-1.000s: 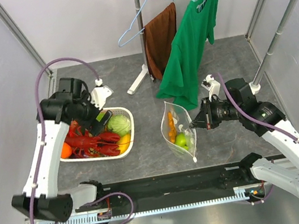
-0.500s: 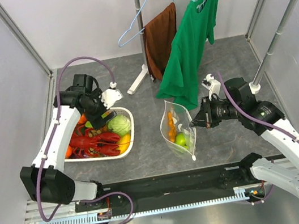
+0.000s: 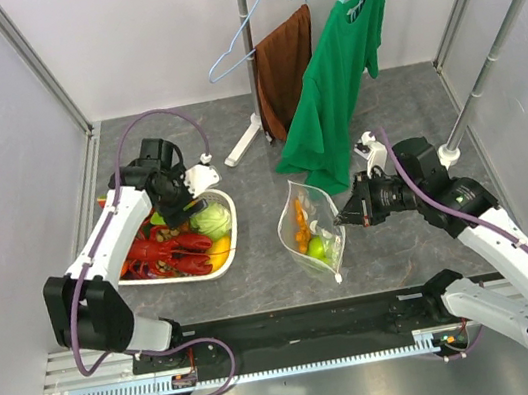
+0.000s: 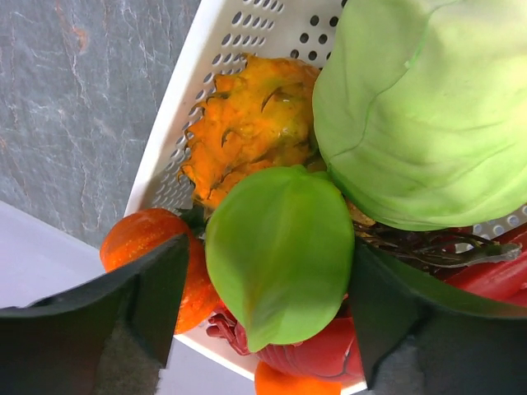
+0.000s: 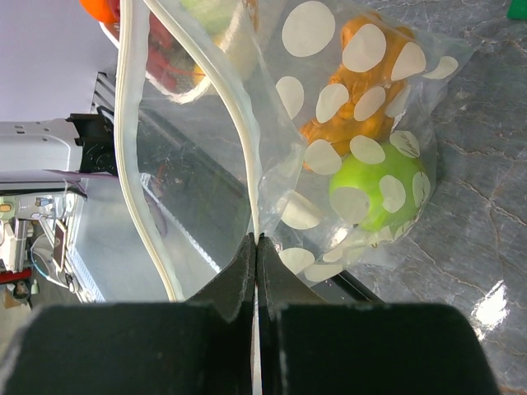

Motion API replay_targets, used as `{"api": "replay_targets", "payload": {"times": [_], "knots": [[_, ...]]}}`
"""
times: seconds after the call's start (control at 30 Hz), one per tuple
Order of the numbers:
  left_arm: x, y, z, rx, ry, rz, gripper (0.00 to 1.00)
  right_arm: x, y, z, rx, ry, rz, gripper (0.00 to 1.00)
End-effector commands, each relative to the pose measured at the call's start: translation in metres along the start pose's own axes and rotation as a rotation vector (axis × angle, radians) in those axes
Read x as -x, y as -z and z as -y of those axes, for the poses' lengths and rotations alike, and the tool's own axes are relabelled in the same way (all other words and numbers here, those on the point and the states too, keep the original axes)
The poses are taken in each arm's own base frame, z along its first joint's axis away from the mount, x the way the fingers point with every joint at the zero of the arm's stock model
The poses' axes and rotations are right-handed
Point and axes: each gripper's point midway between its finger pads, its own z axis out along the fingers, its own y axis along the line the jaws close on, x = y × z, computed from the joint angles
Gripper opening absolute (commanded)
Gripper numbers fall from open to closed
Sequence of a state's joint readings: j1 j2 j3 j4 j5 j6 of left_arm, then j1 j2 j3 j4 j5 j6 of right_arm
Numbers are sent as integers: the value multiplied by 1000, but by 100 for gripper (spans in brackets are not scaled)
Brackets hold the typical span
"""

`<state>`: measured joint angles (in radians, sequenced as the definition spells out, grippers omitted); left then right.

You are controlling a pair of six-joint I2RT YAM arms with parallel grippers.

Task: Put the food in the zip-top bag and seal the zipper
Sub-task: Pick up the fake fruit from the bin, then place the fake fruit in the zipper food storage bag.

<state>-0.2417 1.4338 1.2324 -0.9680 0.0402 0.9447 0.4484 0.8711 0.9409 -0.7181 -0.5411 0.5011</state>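
The food lies in a white perforated basket (image 3: pixel 233 213): a green cabbage (image 3: pixel 212 221), red lobsters (image 3: pixel 167 254) and orange and yellow pieces. My left gripper (image 3: pixel 185 211) is low over the basket's back part, open, its jaws on either side of a smooth green fruit (image 4: pixel 280 247). The right jaw touches the fruit; a gap shows at the left jaw. My right gripper (image 5: pixel 257 243) is shut on the whitish zipper (image 5: pixel 132 164) strip of the zip-top bag (image 3: pixel 310 230), holding its mouth open. Inside the bag lie a green fruit (image 5: pixel 379 185) and an orange piece (image 5: pixel 354 99).
A green T-shirt (image 3: pixel 340 73), a brown cloth (image 3: pixel 283 68) and a blue hanger (image 3: pixel 248 43) hang from a rack behind the bag. The rack's white foot (image 3: pixel 244 140) rests on the table behind the basket. A black rail (image 3: pixel 295 324) runs along the near edge.
My left arm has swung back and to the right over the basket, and its jaws have narrowed round the green fruit. The bag has shifted slightly left in my right gripper.
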Motion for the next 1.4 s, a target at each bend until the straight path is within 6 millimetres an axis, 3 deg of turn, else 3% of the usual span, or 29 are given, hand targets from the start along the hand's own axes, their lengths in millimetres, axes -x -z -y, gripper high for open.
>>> {"api": "replay_targets", "payload": {"times": [0.0, 0.1, 0.27, 0.43, 0.47, 0.53, 0.57, 0.63, 0.67, 0.73, 0.77, 0.83, 0.87, 0.93, 0.97, 1.07, 1.13, 1.23, 1.37], "knots": [[5, 2, -14, 59, -42, 12, 74, 6, -1, 1, -3, 14, 23, 0], [5, 12, -12, 79, -42, 21, 61, 4, -1, 2, -3, 15, 22, 0], [2, 30, -8, 106, -38, 34, 51, 3, -2, 3, -6, 12, 17, 0], [16, 76, -21, 189, 13, 101, 42, 4, -3, 3, -6, 12, 17, 0], [24, 92, -27, 216, 41, 140, 42, 4, -3, 4, -6, 12, 17, 0], [36, 109, -20, 179, 75, 197, 41, 4, -4, 4, -5, 11, 18, 0], [55, 128, -20, 166, 112, 290, 41, 4, -4, 4, -5, 10, 18, 0], [68, 142, -4, 69, 149, 350, 41, 5, -4, 3, -4, 11, 20, 0], [84, 161, 1, 44, 176, 428, 40, 5, -4, 3, -4, 11, 21, 0], [113, 182, 32, -94, 163, 565, 40, 6, -4, 3, -5, 9, 22, 0], [136, 194, 57, -175, 122, 632, 40, 6, -5, 3, -2, 10, 20, 0], [167, 210, 79, -200, 45, 737, 40, 6, -5, 3, -2, 9, 21, 0], [180, 220, 111, -269, 11, 789, 40, 6, -6, 4, -3, 6, 21, 0], [205, 234, 130, -327, -34, 891, 36, 6, -6, 3, 5, 6, 20, 0], [216, 236, 146, -442, -41, 907, 34, 6, -7, 2, 6, 4, 19, 0], [240, 231, 161, -573, -53, 916, 32, 7, -7, 1, 15, 5, 16, 0], [250, 232, 175, -605, -97, 946, 33, 7, -8, 0, 21, 3, 15, 0], [268, 230, 212, -610, -220, 997, 34, 10, -6, -2, 26, 4, 25, 0], [278, 194, 222, -586, -185, 919, 40, 11, -2, -8, 39, 6, 29, 0]]}}
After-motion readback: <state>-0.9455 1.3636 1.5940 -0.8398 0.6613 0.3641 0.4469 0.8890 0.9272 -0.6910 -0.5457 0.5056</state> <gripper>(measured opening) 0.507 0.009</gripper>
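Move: The green pepper sits between the left hand's open fingers, about 1 cm below their midpoint. From that hand the cabbage is some 10 cm right and 2 back, the spiky orange fruit 5 ahead and 5 right, the pumpkin 5 ahead and 4 left, and the bag's mouth roughly 31 right and 14 back. From the right hand, the pepper is about 35 cm left, 13 ahead and 10 lower. Left hand closes on the green pepper, lifts it about 20 cm, swings right and back towards the bag. ##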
